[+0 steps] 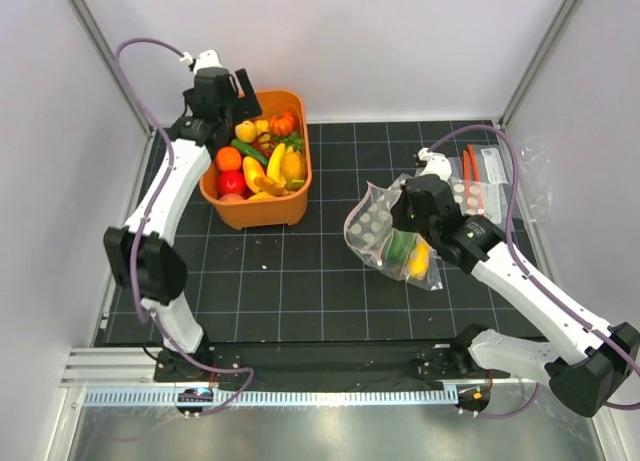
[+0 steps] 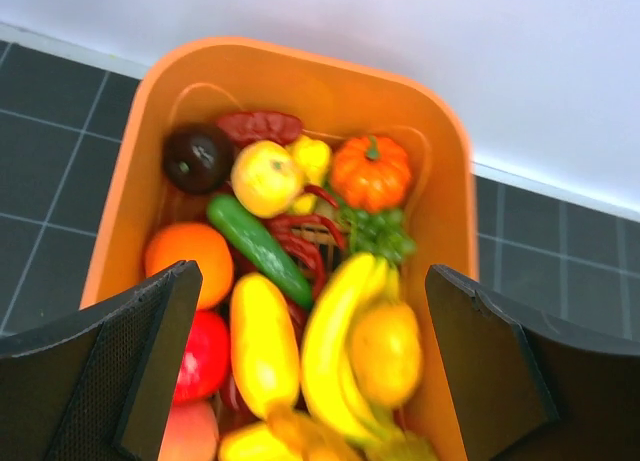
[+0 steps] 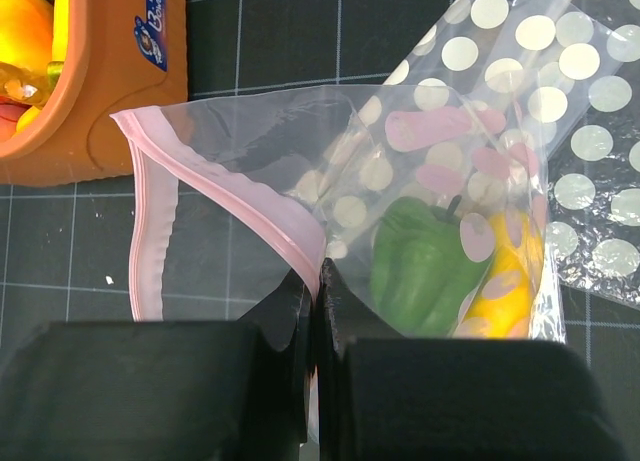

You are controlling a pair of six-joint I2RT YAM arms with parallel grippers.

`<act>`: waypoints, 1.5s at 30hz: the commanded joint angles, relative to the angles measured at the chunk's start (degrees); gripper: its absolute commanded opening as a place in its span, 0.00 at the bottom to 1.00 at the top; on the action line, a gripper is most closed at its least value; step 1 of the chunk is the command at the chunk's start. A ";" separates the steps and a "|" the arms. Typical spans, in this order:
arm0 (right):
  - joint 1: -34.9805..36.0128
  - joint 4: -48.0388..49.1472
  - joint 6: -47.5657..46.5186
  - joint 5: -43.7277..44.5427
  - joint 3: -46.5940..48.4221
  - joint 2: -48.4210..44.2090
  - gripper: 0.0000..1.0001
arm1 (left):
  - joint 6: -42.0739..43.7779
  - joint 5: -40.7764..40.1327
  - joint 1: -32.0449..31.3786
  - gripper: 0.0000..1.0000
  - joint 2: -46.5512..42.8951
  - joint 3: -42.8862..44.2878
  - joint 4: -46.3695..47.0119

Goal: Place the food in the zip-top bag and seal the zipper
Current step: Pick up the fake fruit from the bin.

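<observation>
The food (image 1: 258, 161) fills an orange bin (image 1: 265, 219) at the back left: a banana (image 2: 335, 331), a cucumber, a small pumpkin, an orange and others. My left gripper (image 1: 240, 99) hangs open and empty above the bin, its jaws wide apart in the left wrist view (image 2: 312, 276). My right gripper (image 1: 405, 206) is shut on the pale pink zipper (image 3: 230, 196) of the clear zip-top bag (image 3: 260, 141), pinching one lip (image 3: 318, 271). The mouth gapes towards the bin. A green pepper (image 3: 425, 266) and a yellow piece (image 3: 510, 281) lie inside the bag.
White-polka-dotted bags (image 1: 470, 196) lie under and right of the clear bag, also in the right wrist view (image 3: 590, 161). Small clear bags with red-orange strips (image 1: 478, 166) lie at the back right. The bin's corner (image 3: 110, 91) is just left of the bag mouth. White walls enclose the mat.
</observation>
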 commanded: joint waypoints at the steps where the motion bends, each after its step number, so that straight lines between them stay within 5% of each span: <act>1: 0.14 3.09 0.75 -0.65 -0.20 -0.85 0.01 | -1.22 0.22 2.30 1.00 6.93 7.16 -1.64; 13: 0.14 3.44 0.75 -2.23 -0.29 -0.15 0.01 | 4.66 -3.46 2.57 1.00 29.60 25.89 -3.66; 25: 0.14 3.53 0.75 -1.27 -0.46 1.00 0.01 | 1.51 1.19 4.68 0.90 38.50 28.72 -3.48; 28: 0.14 3.62 0.66 -0.83 -0.55 1.08 0.01 | 0.98 2.42 5.12 0.77 37.45 27.50 -2.96; 33: 0.14 3.53 0.66 -0.39 -0.55 1.17 0.01 | 0.36 5.41 5.21 0.41 33.68 24.24 -1.90; 45: 0.14 3.79 0.31 -1.09 -0.82 1.00 0.01 | -3.95 25.09 3.28 0.40 3.28 -9.38 12.85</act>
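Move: The round yellow fruit in the bin lies about 12 cm ahead of the open left hand, 1 cm to its left and 20 cm below. At much its depth, the dark plum is some 6 cm to the fruit's left and the small pumpkin about 10 cm to its right and 2 cm farther out; the cucumber lies 5 cm nearer, straight back from the fruit. From the right hand, the fruit is some 34 cm ahead, 38 cm to the left and 10 cm lower. The left hand, fingers wide, swings down about 20 cm and forward some 13 cm into the bin, tipping roughly 15 degrees more downward, and closes its two fingers around the sides of the round yellow fruit. It then keeps that grip and carries the fruit up and back out by about 8 cm each way, drifting right and turning slightly clockwise, while the right hand stays nearly in place, still pinching the bag's rim. ##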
